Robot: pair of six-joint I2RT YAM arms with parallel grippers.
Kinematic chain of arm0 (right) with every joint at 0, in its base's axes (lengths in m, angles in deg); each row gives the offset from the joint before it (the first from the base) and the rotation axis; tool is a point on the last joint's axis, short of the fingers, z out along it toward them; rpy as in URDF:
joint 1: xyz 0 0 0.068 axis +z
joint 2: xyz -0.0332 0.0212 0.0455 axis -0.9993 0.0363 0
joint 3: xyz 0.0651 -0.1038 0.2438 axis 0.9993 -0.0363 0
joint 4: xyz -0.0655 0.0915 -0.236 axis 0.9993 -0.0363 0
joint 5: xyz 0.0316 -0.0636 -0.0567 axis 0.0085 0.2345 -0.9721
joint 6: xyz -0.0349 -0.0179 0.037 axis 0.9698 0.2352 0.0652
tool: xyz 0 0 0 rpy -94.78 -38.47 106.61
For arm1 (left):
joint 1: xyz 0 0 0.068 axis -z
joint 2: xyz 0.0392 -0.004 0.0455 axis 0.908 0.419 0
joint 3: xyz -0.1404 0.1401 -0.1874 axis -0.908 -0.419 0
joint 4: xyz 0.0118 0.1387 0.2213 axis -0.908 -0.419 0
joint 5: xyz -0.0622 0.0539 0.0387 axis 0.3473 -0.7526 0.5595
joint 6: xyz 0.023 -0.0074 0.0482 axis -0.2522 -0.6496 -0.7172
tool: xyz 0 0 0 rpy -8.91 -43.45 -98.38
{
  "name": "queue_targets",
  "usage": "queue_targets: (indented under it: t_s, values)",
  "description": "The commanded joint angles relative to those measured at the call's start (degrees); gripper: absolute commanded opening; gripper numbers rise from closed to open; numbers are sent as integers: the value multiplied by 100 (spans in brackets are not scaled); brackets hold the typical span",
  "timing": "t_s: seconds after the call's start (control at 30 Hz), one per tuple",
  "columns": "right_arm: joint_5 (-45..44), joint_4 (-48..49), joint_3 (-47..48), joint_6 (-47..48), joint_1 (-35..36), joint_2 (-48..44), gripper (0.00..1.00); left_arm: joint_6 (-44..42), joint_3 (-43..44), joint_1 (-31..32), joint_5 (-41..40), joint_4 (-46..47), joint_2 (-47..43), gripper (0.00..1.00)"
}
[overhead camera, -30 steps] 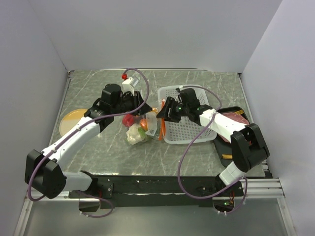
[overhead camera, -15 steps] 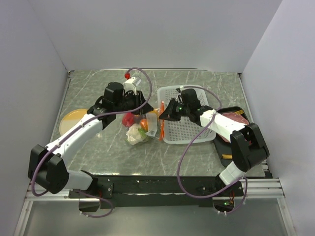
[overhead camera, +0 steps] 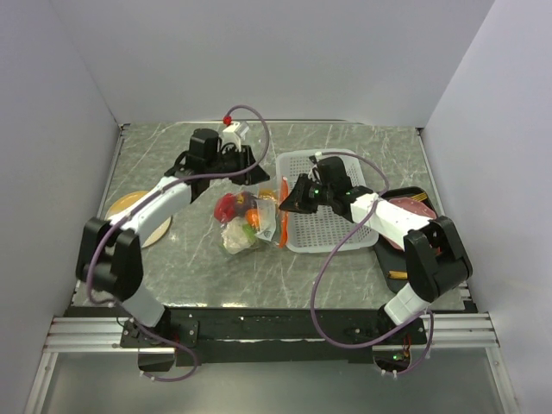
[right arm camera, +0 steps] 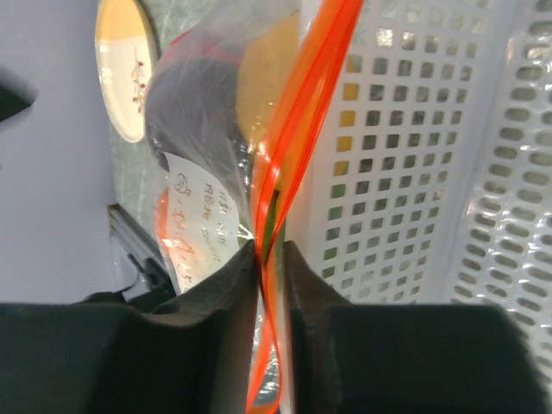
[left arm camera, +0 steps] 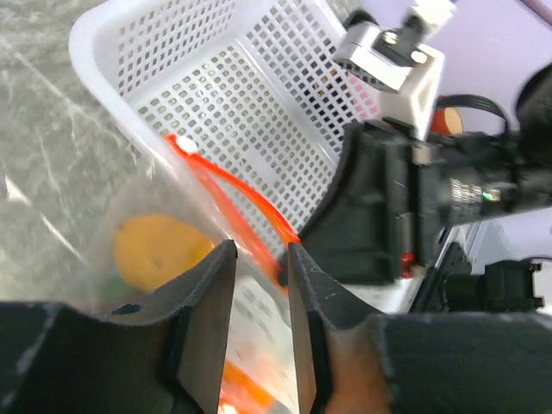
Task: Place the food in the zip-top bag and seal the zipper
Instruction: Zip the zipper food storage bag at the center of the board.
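Observation:
The clear zip-top bag (overhead camera: 246, 226) lies left of the basket with the food inside: a red pepper (overhead camera: 226, 207), white cauliflower (overhead camera: 234, 238), an orange (left arm camera: 159, 250) and a dark purple ball (right arm camera: 194, 108). Its orange-red zipper (overhead camera: 283, 222) runs along the basket's wall. My right gripper (overhead camera: 288, 202) is slightly open around the zipper (right arm camera: 310, 78), which passes between its fingertips (right arm camera: 269, 246). My left gripper (overhead camera: 253, 178) hovers at the bag's far end. Its jaws (left arm camera: 259, 250) stand a finger's width apart, with the bag's film and the zipper (left arm camera: 233, 185) showing just past them.
A white perforated basket (overhead camera: 336, 231) sits right of the bag. Farther right, a dark tray (overhead camera: 420, 191) holds a pink slab, and a yellow stick (overhead camera: 397, 274) lies near its front. A yellow plate (overhead camera: 129, 205) rests at the table's left, under the left arm.
The left arm swung back, carrying its gripper toward the bag's far end. The right gripper narrowed around the zipper.

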Motion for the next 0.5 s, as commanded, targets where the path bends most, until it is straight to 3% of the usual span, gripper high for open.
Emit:
queue_targets:
  t_s: [0.0,0.13,0.4,0.47]
  values:
    - [-292,-249,135,185,-42,-302,39,-443,724,-107,933,226,602,38]
    - [-678,-521,187,352,-42,-583,51,-505,963,-283,1347,461,1138,47]
    - [-996,-987,407,555,-121,-988,52,-707,1718,-696,2269,94,2132,59]
    - [-1048,-1110,504,590,-164,-1041,52,-848,1867,-732,2769,24,2316,66]
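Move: The bag's orange zipper stands at the right hand's fingertips, barely 1 cm to their left. From the left hand, the zipper's far end with its white tab lies some 4 cm ahead, 5 cm right and 8 cm below. The food in the bag is about 11 cm left of the right hand, 3 cm back and 6 cm lower; the white basket's middle is roughly 14 cm to that hand's right, 2 cm ahead and also 6 cm lower. The zipper comes free of the right fingers as they spread further; that hand then backs off about 3 cm to the right, over the basket, and rises a little. Meanwhile the left hand swings forward some 6 cm and down 4 cm towards the zipper's far end, turning about 10 degrees clockwise with its fingers opening wider, still clear of the bag. ##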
